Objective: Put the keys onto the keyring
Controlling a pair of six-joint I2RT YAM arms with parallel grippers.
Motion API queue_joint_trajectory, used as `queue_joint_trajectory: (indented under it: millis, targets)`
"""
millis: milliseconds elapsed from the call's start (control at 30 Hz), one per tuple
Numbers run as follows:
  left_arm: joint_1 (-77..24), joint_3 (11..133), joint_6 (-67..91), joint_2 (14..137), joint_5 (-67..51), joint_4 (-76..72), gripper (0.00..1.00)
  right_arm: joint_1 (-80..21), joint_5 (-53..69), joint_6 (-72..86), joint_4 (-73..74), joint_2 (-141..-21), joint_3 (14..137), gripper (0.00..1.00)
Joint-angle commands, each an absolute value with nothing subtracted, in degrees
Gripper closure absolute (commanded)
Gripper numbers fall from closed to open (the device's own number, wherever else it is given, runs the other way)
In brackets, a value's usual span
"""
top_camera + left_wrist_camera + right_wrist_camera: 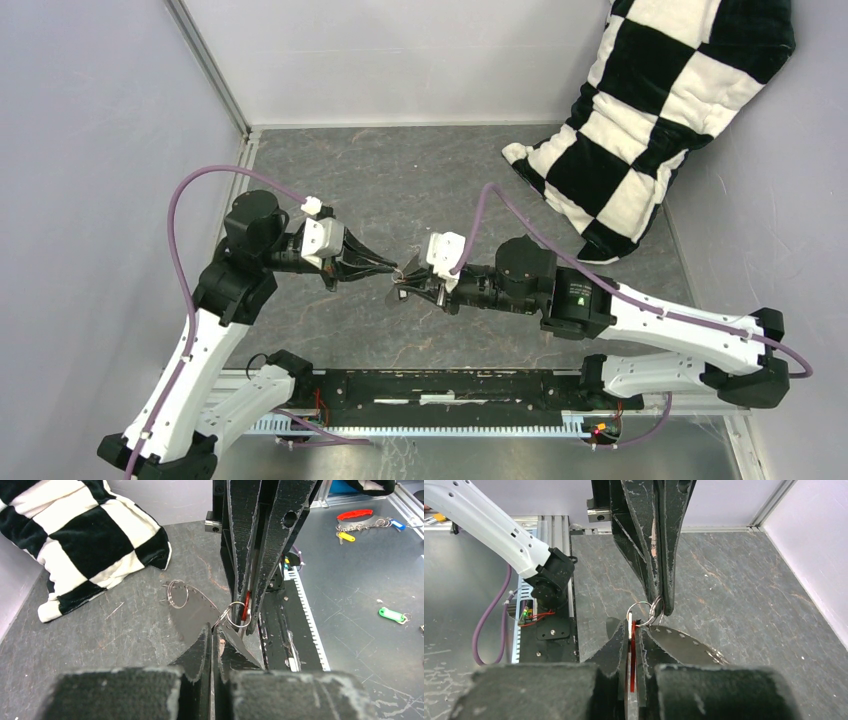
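Both grippers meet tip to tip over the middle of the slate table (420, 180). My right gripper (634, 630) is shut on the red key (631, 650), which stands edge-on between its fingers with a small wire loop (640, 603) at its top. My left gripper (212, 630) is shut at that loop, on the keyring (192, 612). The keyring is a small silver wire ring; a thin grey sheet with a row of small metal pieces along one edge is spread under both pairs of fingertips (684, 641). From above, the left gripper (392, 268) and right gripper (403, 290) nearly touch. The keyring hangs above the table.
A black-and-white checkered pillow (650, 110) leans in the far right corner. On the metal bench behind the arms lie other key tags: red (355, 515), yellow (346, 536) and green (392, 615). Walls close the table on the left, right and back.
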State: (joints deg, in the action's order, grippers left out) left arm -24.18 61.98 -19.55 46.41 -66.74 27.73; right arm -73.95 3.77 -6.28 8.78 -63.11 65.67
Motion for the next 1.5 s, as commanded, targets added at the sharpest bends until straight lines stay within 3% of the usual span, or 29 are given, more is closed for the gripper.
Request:
queue_joint_trajectory:
  millis: [0, 67, 100, 267, 367, 500, 667, 800, 1000, 1100, 1233, 1300, 1467]
  targets:
    - [-24.35, 64.52, -21.5, 46.11, -68.41, 26.83, 0.98, -74.66, 1.48, -7.91, 8.7, -63.89, 69.44, 1.0]
    - [-24.37, 64.58, -21.61, 45.99, -68.29, 26.9, 0.98, -74.65, -0.7, -7.82, 10.12, -63.75, 69.53, 0.99]
    - [-24.35, 64.6, -21.64, 45.9, -68.14, 26.97, 0.98, -74.64, -2.8, -7.62, 10.78, -63.49, 69.48, 0.94]
    - [-24.35, 64.08, -21.31, 45.18, -64.71, 25.42, 0.98, -74.67, -12.29, -6.42, 12.19, -60.09, 67.83, 0.35]
    - [-24.35, 62.01, -17.43, 43.69, -60.05, 19.55, 0.98, -74.64, -13.56, -6.33, 12.73, -58.65, 67.47, 0.16]
    - [-24.35, 59.55, -15.42, 42.28, -53.49, 13.88, 0.98, -74.62, -11.6, -5.67, 12.51, -58.88, 66.36, 0.02]
    - [-24.35, 57.33, -13.72, 41.04, -46.39, 9.69, 0.98, -74.66, -11.05, -3.27, 9.6, -60.08, 64.29, 0.02]
    - [-24.35, 56.87, -13.86, 40.74, -47.63, 9.82, 0.98, -74.69, -12.41, -3.95, 9.26, -59.53, 62.44, 0.02]
    - [-24.35, 57.64, -21.28, 42.75, -46.3, 19.57, 0.96, -74.46, -13.31, -2.2, 12.44, -61.26, 56.61, 0.02]
    - [-24.35, 57.01, -27.54, 44.84, -44.55, 26.15, 0.55, -73.72, -12.52, -4.06, 9.99, -62.5, 49.26, 0.02]
    - [-24.26, 55.09, -29.08, 46.95, -41.61, 29.88, 0.2, -69.36, -7.02, -6.03, 5.25, -68.99, 45.61, 0.02]
    - [-24.23, 53.88, -29.3, 47.39, -40.34, 30.22, 0.11, -63.8, -2.65, -4.68, 4.39, -72.25, 45.65, 0.02]
    - [-24.14, 50.81, -33.33, 51.52, -37.69, 33.95, 0.11, -49.71, 14.84, -3.88, 0.44, -81.73, 45.72, 0.07]
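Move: The black-tag key lies on the table about 35 cm below both hands, roughly 8 cm ahead of the left hand and 10 cm ahead of the right, sideways level with both. The curved metal keyring, still pinched at the left fingertips, hangs with its middle some 6 cm below either hand, level with the left and about 2 cm ahead of the right. The red-tag key is between the right fingertips, about 2 cm back and 1 cm right of the left hand. Right releases the red-tag key, sinks 25 cm towards the black-tag key; left goes down and forward, releasing the keyring. ##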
